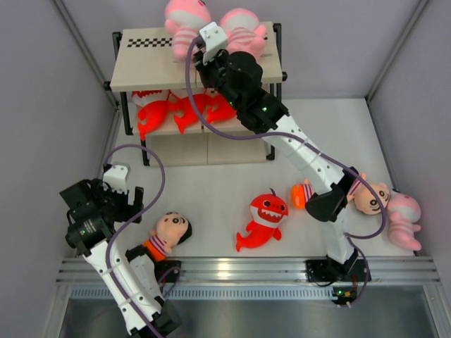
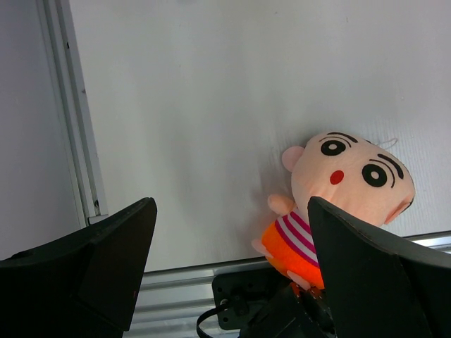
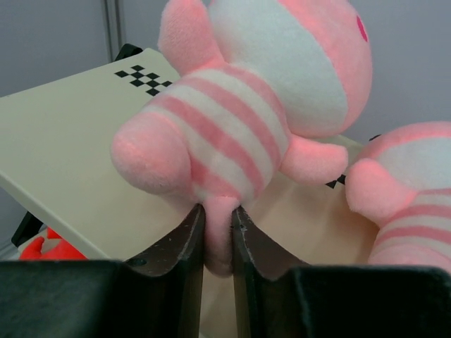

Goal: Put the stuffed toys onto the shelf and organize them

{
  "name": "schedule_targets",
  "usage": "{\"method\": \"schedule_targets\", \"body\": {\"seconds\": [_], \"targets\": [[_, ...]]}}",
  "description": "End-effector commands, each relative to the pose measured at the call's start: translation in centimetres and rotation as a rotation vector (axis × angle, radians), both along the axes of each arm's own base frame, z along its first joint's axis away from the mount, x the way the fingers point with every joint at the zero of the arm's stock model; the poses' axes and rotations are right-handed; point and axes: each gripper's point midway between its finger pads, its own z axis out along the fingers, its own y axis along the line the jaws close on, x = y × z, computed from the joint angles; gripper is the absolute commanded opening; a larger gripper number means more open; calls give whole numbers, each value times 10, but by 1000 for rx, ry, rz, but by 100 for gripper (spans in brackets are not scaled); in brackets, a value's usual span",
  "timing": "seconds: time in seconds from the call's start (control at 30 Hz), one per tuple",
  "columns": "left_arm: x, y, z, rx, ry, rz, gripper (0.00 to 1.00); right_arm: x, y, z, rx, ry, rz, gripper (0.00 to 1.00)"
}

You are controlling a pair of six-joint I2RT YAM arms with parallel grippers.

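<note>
The shelf [image 1: 144,63] stands at the back left. My right gripper [image 3: 218,232] is shut on a limb of a pink striped baby [image 3: 239,105] and holds it over the top board [image 3: 63,169]; in the top view this baby [image 1: 184,21] is at the board's back. A second pink baby [image 1: 243,32] lies beside it, also seen in the right wrist view [image 3: 405,190]. Several red-orange sharks [image 1: 176,109] fill the middle tier. My left gripper [image 2: 229,253] is open and empty, just left of a boy doll [image 2: 338,197] at the table's near edge.
On the table lie a red shark [image 1: 264,218], two more boy dolls [image 1: 366,197] partly under the right arm, and a pink baby [image 1: 403,218] at the right. A metal rail [image 1: 246,271] runs along the near edge. Grey walls close in both sides.
</note>
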Motion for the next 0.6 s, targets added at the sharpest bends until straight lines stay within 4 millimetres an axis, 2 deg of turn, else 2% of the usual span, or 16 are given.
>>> {"method": "schedule_targets", "body": {"seconds": [0.0,0.2,0.33,0.4,0.57], "targets": [[3,0,2,11,-20,-14,95,-17,-14,34,65,-39,18,22],[2,0,2,13,-19,-12,95,-22,-17,40,84,-47,24,37],[2,-1,1,4,-16,-14,95,-25,-20,45,76,-63,24,41],[2,-1,0,3,-17,-16,95,-28,-22,48,73,-64,31,51],[2,-1,1,4,-18,-13,95,-42,-26,57,70,-74,52,67]]}}
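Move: The pink toy, still pinched by a foot in the right fingers, is already over its spot on the shelf top; its middle lies some 6 cm ahead of that hand, 2 cm left and 3 cm above. The other pink toy lies about 6 cm ahead and 11 cm right, 2 cm up; the middle red shark sits about 20 cm below, 3 cm back and 3 cm left. From the idle left hand, the pinched toy is roughly 34 cm ahead, 16 cm right and 30 cm higher. The pink toy's foot is let go as the right fingers keep opening, from barely parted to about two-thirds wide. The hand first dips about 1 cm towards the shelf top, then rises nearly 2 cm from there while backing off about 1 cm towards the shelf's front edge, its aim unchanged. ##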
